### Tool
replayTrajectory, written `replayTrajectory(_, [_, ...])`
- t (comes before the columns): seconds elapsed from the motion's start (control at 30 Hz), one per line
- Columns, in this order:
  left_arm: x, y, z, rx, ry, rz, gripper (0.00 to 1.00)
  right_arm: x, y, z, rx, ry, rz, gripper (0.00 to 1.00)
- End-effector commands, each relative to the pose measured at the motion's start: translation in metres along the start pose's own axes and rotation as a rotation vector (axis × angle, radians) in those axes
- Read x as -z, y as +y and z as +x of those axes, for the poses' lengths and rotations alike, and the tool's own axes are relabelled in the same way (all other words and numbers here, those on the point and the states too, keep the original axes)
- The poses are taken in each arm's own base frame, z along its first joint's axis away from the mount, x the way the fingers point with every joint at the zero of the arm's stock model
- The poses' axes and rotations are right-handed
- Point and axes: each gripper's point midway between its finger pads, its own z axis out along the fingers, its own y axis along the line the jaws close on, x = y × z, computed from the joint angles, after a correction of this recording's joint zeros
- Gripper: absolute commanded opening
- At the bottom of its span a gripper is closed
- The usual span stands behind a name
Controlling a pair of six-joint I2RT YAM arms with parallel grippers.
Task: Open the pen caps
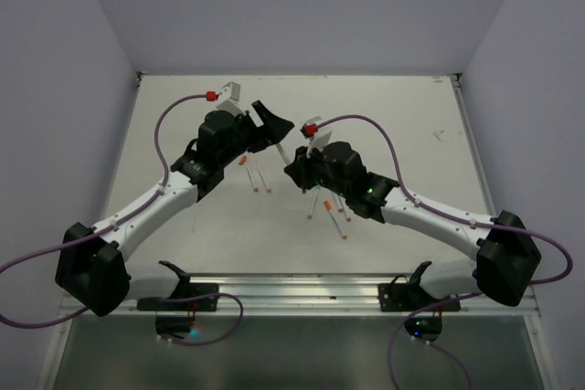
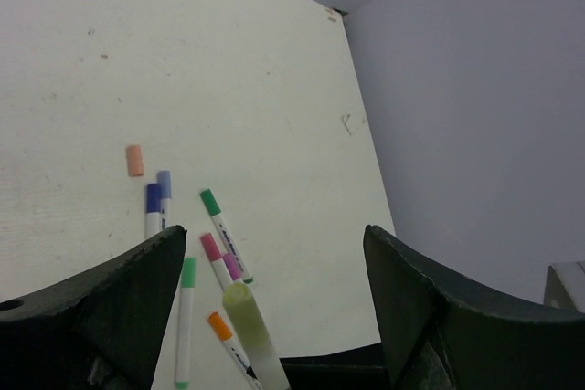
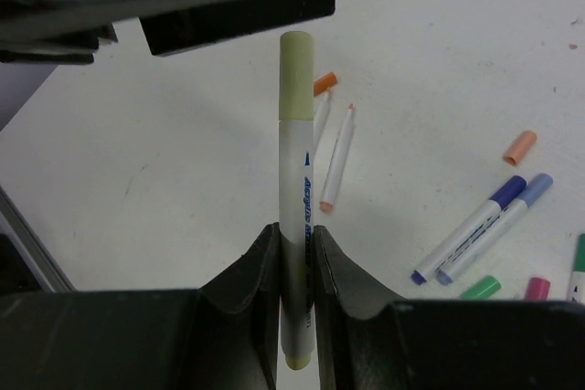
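Observation:
My right gripper (image 3: 294, 230) is shut on a white pen (image 3: 300, 180) and holds it pointing away, its yellow-green pen cap (image 3: 294, 75) still on. The left gripper (image 2: 274, 230) is open, its fingers (image 2: 137, 289) standing wide on either side of that cap (image 2: 243, 310) without touching it. From above, the two grippers (image 1: 270, 125) (image 1: 297, 171) face each other over mid-table. A loose peach cap (image 2: 134, 160) lies on the table, apart from the pens.
Several pens lie on the white table (image 2: 228, 79): two blue-capped ones (image 2: 155, 203), a green one (image 2: 222, 224), pink (image 2: 211, 248), purple, orange (image 2: 219, 326) and another green (image 2: 186, 308). A grey wall (image 2: 475, 107) rises along the table's right edge.

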Motion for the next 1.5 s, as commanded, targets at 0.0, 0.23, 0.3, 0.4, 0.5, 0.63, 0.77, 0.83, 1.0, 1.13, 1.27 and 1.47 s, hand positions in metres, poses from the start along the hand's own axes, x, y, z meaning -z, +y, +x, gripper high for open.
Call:
replayTrajectory(0.0, [-0.003,0.002,0.0,0.033,-0.029,-0.004,0.81,0.005,0.003,-0.031,-0.006,-0.108,0.005,0.0])
replayTrajectory(0.23, [-0.006,-0.003,0.011,0.072,0.01,0.045,0.71,0.004,0.003,-0.034,-0.016,-0.125,0.007,0.0])
replayTrajectory(0.3, [-0.006,-0.006,0.012,0.073,0.01,0.054,0.66,0.002,0.002,-0.033,-0.016,-0.123,0.01,0.0])
replayTrajectory(0.4, [-0.006,-0.009,0.013,0.076,0.011,0.063,0.6,0.0,0.002,-0.031,-0.019,-0.121,0.01,0.0])
replayTrajectory(0.5, [-0.006,-0.01,0.014,0.076,0.014,0.065,0.57,-0.001,0.001,-0.031,-0.02,-0.122,0.013,0.0])
replayTrajectory(0.63, [-0.006,-0.009,0.016,0.077,0.015,0.064,0.48,-0.004,0.002,-0.03,-0.022,-0.12,0.012,0.0])
replayTrajectory(0.77, [-0.007,-0.01,0.016,0.078,0.016,0.069,0.33,-0.005,0.002,-0.028,-0.021,-0.115,0.01,0.0])
replayTrajectory(0.83, [-0.008,-0.01,0.014,0.077,0.01,0.064,0.28,-0.006,0.002,-0.027,-0.021,-0.112,0.01,0.0])
replayTrajectory(1.0, [-0.008,-0.013,0.01,0.075,0.0,0.067,0.0,-0.007,-0.001,-0.017,-0.022,-0.093,0.015,0.0])
replayTrajectory(1.13, [-0.008,-0.015,0.006,0.081,-0.013,0.069,0.0,-0.007,-0.005,-0.005,-0.026,-0.074,0.023,0.0])
replayTrajectory(1.27, [-0.006,-0.018,-0.012,0.069,-0.069,0.052,0.0,-0.002,-0.014,0.01,-0.026,-0.057,0.046,0.0])
replayTrajectory(1.47, [-0.006,-0.018,-0.061,0.088,-0.183,0.061,0.0,0.009,-0.025,0.042,-0.043,-0.006,0.066,0.0])
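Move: The yellow cap on the pen held upright in the right hand is some 3 cm below the left hand's point, about 1 cm nearer the base and 1 cm to its right; from the right hand it lies about 4 cm ahead, 2 cm left and 5 cm up. From the left hand, on the table roughly 25 cm below, the dark blue pen is some 5 cm ahead and 7 cm right, the loose orange cap 13 cm ahead and 6 cm right, and the nearer uncapped pen 5 cm ahead and 6 cm left. Downward about 2 cm and a touch to the right, the left hand settles over the top of the upright pen while its wide-open fingers close and pinch the yellow cap. The right hand keeps its grip on the pen's lower body, rising about 1 cm, then sinking back as it tilts some 5 degrees. ##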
